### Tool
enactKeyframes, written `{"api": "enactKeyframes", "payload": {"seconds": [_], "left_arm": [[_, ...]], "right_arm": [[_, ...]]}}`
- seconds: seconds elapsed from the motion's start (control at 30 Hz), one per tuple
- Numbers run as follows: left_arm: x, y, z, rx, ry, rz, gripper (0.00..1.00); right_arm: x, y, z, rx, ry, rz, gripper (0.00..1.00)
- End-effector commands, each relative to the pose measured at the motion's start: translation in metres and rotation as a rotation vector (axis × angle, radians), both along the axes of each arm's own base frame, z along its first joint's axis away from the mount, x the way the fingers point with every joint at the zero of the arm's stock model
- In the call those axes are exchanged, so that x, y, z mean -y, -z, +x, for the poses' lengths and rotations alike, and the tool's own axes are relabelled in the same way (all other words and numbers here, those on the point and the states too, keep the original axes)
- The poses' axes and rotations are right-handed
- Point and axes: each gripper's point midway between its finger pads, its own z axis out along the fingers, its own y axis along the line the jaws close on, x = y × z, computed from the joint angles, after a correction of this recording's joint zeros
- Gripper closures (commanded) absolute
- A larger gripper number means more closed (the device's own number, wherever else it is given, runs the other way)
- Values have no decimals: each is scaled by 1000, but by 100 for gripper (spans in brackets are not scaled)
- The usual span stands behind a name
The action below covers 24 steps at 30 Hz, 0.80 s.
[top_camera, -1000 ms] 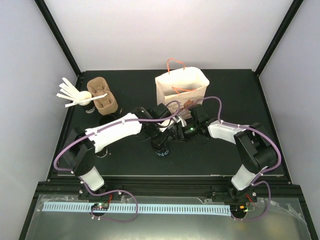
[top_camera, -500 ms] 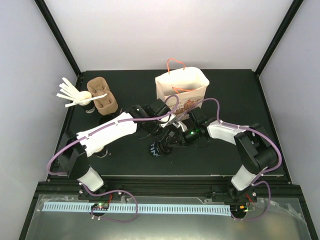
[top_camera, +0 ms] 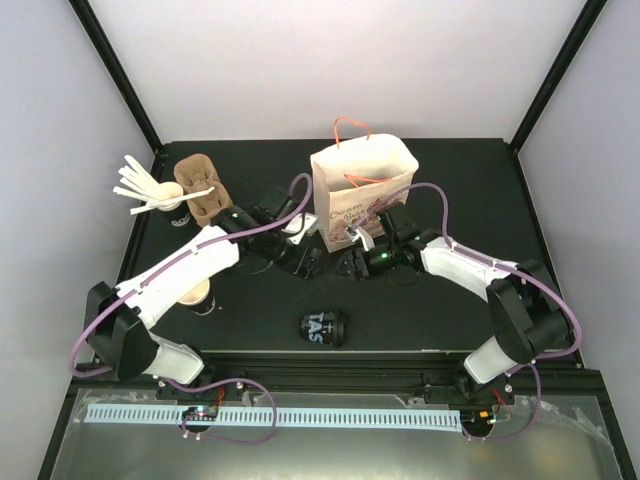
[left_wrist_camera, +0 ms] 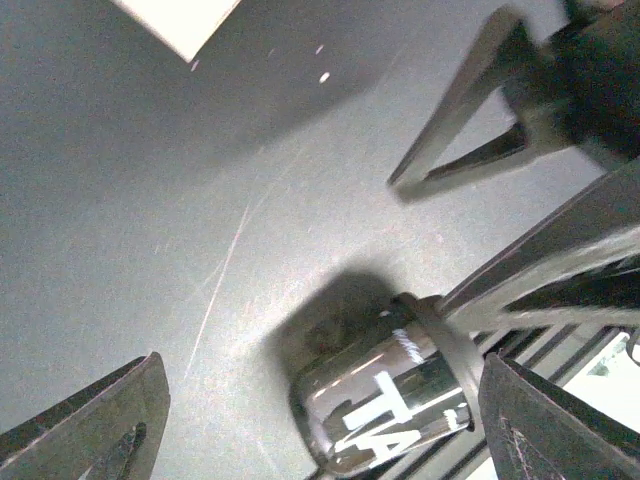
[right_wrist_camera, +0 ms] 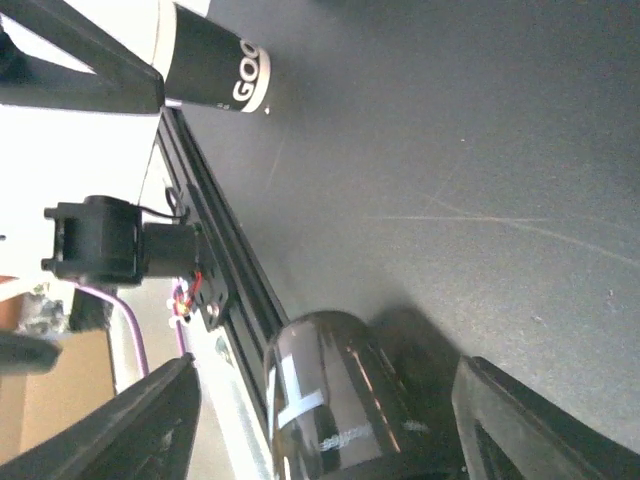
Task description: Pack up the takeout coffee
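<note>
A black takeout coffee cup [top_camera: 325,326] with white lettering lies on its side near the table's front edge, touched by neither gripper. My left gripper [top_camera: 307,262] hangs open behind it, and the left wrist view shows the cup [left_wrist_camera: 385,400] lying beyond the spread fingers. My right gripper [top_camera: 353,265] is open too, just right of the left one, with the same cup [right_wrist_camera: 340,400] beyond its fingers. A second black cup [top_camera: 197,293], tan inside, stands partly hidden under my left arm; its lettered wall [right_wrist_camera: 215,62] appears in the right wrist view.
A white paper bag [top_camera: 362,180] with orange handles stands open just behind both grippers. At the back left are a brown pulp carrier [top_camera: 205,200] and a black cup holding white stirrer sticks [top_camera: 160,196]. The table's front rail [top_camera: 340,355] runs close to the fallen cup.
The cup that stood between the grippers has tipped over and now lies nearer the front edge. My left gripper has drawn back a little, away from it.
</note>
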Motion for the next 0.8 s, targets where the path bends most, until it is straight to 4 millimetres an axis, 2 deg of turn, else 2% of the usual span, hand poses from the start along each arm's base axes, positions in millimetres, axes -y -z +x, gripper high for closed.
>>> {"api": "enactKeyframes", "payload": {"seconds": [0.0, 0.1, 0.17, 0.3, 0.37, 0.47, 0.6, 0.77], "left_arm": [[-25, 18, -32, -235, -41, -31, 13], [-32, 30, -46, -368, -48, -50, 13], [-30, 35, -55, -446, -49, -91, 13], [-32, 40, -68, -560, -47, -91, 15], [-34, 40, -73, -596, -50, -93, 15], [-36, 42, -75, -626, -78, -117, 15], [-43, 48, -73, -639, -145, -150, 15], [-59, 38, -48, -572, -276, -225, 15]], "right_arm": [[4, -6, -2, 48, -12, -56, 23], [15, -3, -18, 82, -42, -127, 12], [22, 1, -32, 82, -56, -157, 1], [32, 1, -59, 115, -85, -216, 0], [30, 0, -73, 157, -123, -249, 0], [19, -2, -84, 230, -155, -281, 0], [-6, -5, -96, 327, -234, -331, 0], [-36, 6, -115, 450, -376, -464, 0]]}}
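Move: The black coffee cup lies on its side near the base-side edge of the table, about 11 cm back from the right hand, some 5 cm to its left and 8 cm below it. From the left hand, the cup is about 12 cm back, 3 cm to the right and 13 cm down. The paper bag stands roughly 11 cm ahead of the right hand and 4 cm to its right, its middle level with that hand. A white-lidded cup stands about 23 cm left of the left hand, 5 cm back and 12 cm lower. After the toppled coffee cup, the right hand sweeps back towards the base by more than 10 cm at nearly level height, edging left at the end, turning counter-clockwise and opening its fingers fully. The left hand, still open, draws back and down and shifts left, swinging its fingertips some 35 degrees back towards the base. Both come closer to the cup but stay above it. ##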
